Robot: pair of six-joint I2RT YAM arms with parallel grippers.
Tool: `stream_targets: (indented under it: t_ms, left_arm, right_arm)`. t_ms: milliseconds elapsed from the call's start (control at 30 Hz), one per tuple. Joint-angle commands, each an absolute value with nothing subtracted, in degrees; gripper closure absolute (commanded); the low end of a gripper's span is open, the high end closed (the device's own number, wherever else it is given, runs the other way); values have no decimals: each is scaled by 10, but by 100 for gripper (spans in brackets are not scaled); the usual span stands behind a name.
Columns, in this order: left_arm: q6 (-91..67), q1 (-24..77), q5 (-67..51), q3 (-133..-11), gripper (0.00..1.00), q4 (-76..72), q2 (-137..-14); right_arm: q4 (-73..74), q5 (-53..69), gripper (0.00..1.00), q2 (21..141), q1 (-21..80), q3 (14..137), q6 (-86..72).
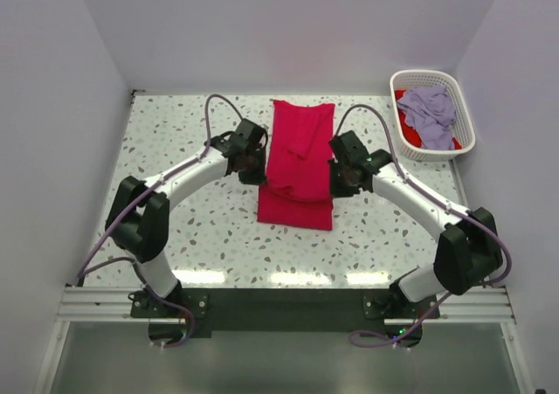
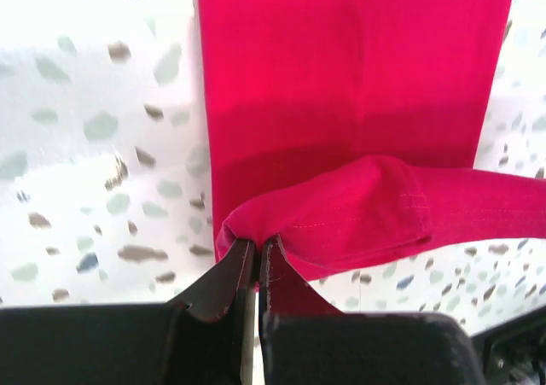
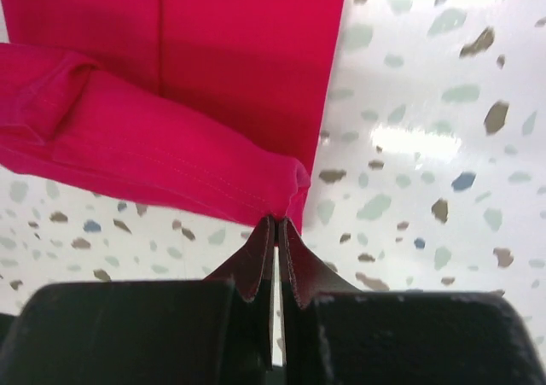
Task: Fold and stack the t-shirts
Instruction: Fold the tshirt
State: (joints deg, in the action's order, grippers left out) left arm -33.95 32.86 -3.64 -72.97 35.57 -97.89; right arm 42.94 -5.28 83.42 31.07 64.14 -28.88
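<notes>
A crimson red t-shirt (image 1: 297,162) lies as a long narrow folded strip in the middle of the speckled table. My left gripper (image 1: 254,169) is shut on its left edge, and in the left wrist view (image 2: 256,247) the pinched cloth (image 2: 341,206) is lifted and folded over the flat part. My right gripper (image 1: 339,180) is shut on the right edge; the right wrist view (image 3: 276,224) shows the raised fold (image 3: 162,163). A lavender t-shirt (image 1: 428,107) lies on top of a red one (image 1: 430,136) in the basket.
The white slotted basket (image 1: 465,127) stands at the back right of the table, close to the right wall. White walls enclose the table on the left, back and right. The arms' bases sit on a rail at the near edge.
</notes>
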Motion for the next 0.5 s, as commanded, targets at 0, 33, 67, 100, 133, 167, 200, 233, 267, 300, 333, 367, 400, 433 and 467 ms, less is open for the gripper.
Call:
stream_targets:
  t_ms: [0,33,67,100,133,167,200,233,267,300,333,367,400,433,467]
  left_arm:
    - [-288,309,-10,-805,100,340,-1025]
    - [-286,307,-8,-828,100,334,-1034]
    - [-282,302,-5,-837,100,330,-1041]
    - [-275,299,-4,-854,100,323,-1055]
    - [-272,295,-4,-862,100,316,-1062]
    - [-271,289,-2,-872,100,315,-1074]
    - [-266,286,-2,-888,100,315,-1079]
    - [-263,283,-3,-894,100,307,-1085]
    - [-261,279,-5,-900,100,302,-1091]
    - [-254,277,-11,-905,99,296,-1104]
    - [-250,276,-12,-916,99,289,-1111]
    - [-246,273,-14,-920,99,287,-1118]
    - [-240,272,-15,-929,98,285,-1131]
    - [-236,271,-15,-931,98,277,-1137]
    - [-235,269,-13,-933,98,274,-1143]
  right_arm:
    - [375,-56,100,857,280,692,-249]
    - [368,-55,100,870,268,697,-244]
    - [363,-50,100,875,261,701,-243]
    - [359,-46,100,881,247,707,-242]
    - [350,-35,100,892,239,710,-242]
    - [345,-30,100,897,233,715,-241]
    - [339,-24,100,903,222,717,-241]
    - [335,-22,100,910,217,722,-238]
    - [332,-18,100,924,214,726,-237]
    - [330,-17,100,931,207,735,-236]
    - [324,-17,100,936,204,739,-233]
    - [321,-16,100,949,200,741,-233]
    - [317,-12,100,954,193,744,-233]
    - [313,-10,100,961,190,746,-234]
    - [304,-8,100,968,187,749,-235]
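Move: Straight ahead lies the folded t-shirt's far edge, the way the held hem is travelling: its middle is about 32 cm forward, 12 cm right and 9 cm below the left hand, and 36 cm forward, 8 cm left and 10 cm below the right hand. The sleeve tip lies 13 cm ahead and 10 cm right of the left hand. The near crease is some 10 cm behind that hand and 9 cm to its right. Carrying the hem between them, both hands sweep forward over the shirt towards its far edge, the left about 11 cm and the right some 9 cm, slowing as they go. They stay nearly level, though the right veers slightly outward and dips at the end. The left fingertips swing forward about 10 degrees; both shut grippers keep their pinch on the hem's corners. ##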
